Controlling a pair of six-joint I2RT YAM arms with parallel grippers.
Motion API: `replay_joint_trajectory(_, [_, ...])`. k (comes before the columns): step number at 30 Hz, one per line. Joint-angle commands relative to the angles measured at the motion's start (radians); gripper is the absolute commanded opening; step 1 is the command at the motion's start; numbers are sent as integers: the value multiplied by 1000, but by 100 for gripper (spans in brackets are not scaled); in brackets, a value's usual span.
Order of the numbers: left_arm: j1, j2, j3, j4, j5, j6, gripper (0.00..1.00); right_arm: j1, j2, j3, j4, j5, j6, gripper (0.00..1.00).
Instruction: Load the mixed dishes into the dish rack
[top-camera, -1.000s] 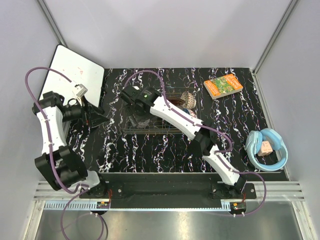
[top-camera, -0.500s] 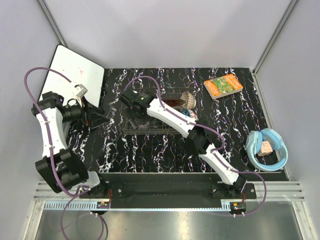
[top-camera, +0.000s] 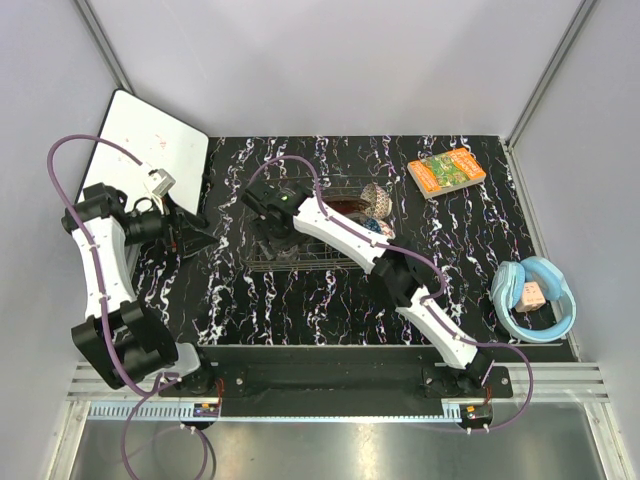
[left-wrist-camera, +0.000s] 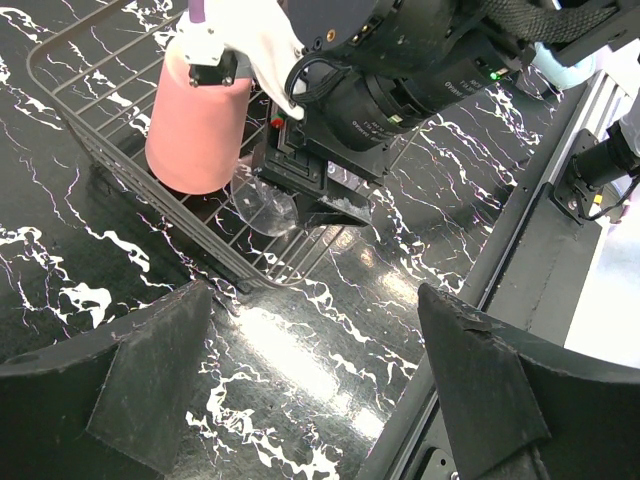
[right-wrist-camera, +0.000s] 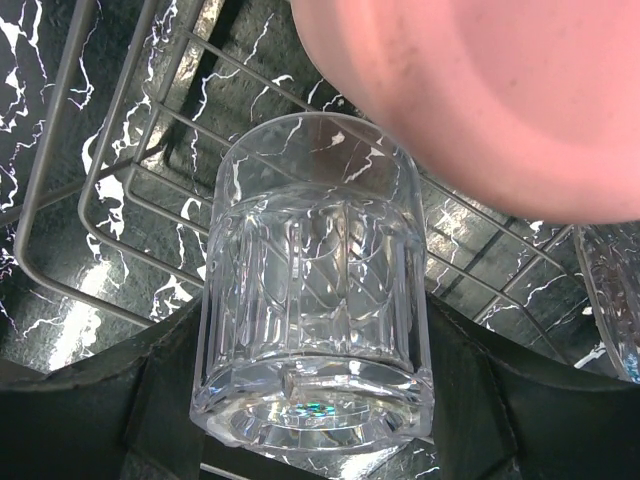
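My right gripper (right-wrist-camera: 315, 400) is shut on the small clear glass (right-wrist-camera: 315, 300), a finger on each side of it. It holds the glass over the near left corner of the dish rack (right-wrist-camera: 60, 200). The pink plastic cup (right-wrist-camera: 500, 90) stands inside the rack right beside the glass. The left wrist view shows the same cup (left-wrist-camera: 195, 125), glass (left-wrist-camera: 262, 205) and rack (left-wrist-camera: 60, 90) from the side. From above, patterned bowls (top-camera: 378, 202) lean at the right end of the rack (top-camera: 300, 264). My left gripper (left-wrist-camera: 315, 300) stands open over bare table, left of the rack.
A white flat board (top-camera: 150, 150) lies at the far left. An orange-green book (top-camera: 446, 171) lies at the back right. A light blue round thing (top-camera: 535, 296) sits at the right edge. Both wrists (top-camera: 272, 205) (top-camera: 150, 222) are left of centre.
My right arm has shifted a little to the left over the rack with the glass still in its grip. The left arm has stayed put.
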Motion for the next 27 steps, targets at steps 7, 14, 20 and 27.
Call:
replay_joint_trajectory(7, [7, -24, 17, -186, 17, 20, 87, 11, -46, -60, 25, -9, -32, 100])
replay_joint_trajectory(14, [7, -32, 2, -186, 12, 23, 87, 18, -98, -66, 31, 29, -42, 100])
replay_joint_trajectory(20, [7, -33, 2, -186, 5, 26, 87, 28, -184, -91, 25, 55, -33, 100])
replay_joint_trajectory(27, [7, -30, 13, -186, 5, 20, 87, 44, -322, -178, -1, 79, -41, 100])
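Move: My right hand holds the upside-down clear glass near the dish rack's front left corner; the rack floor where it goes is right beneath, some 7 cm down. The pink cup stands about 9 cm ahead of this hand, nearly straight, and the clear bowl leans roughly 13 cm to the right and 4 cm farther out. From my left hand, that spot lies about 6 cm ahead, 18 cm right and 22 cm below. My right hand pauses, then spreads its fingers from mostly open to fully open and lets go of the glass, sinking about 1.5 cm further around it as they part. Then I draw straight up and clear of the glass, rising some 6 or 7 cm ever faster and easing slightly back towards myself. ##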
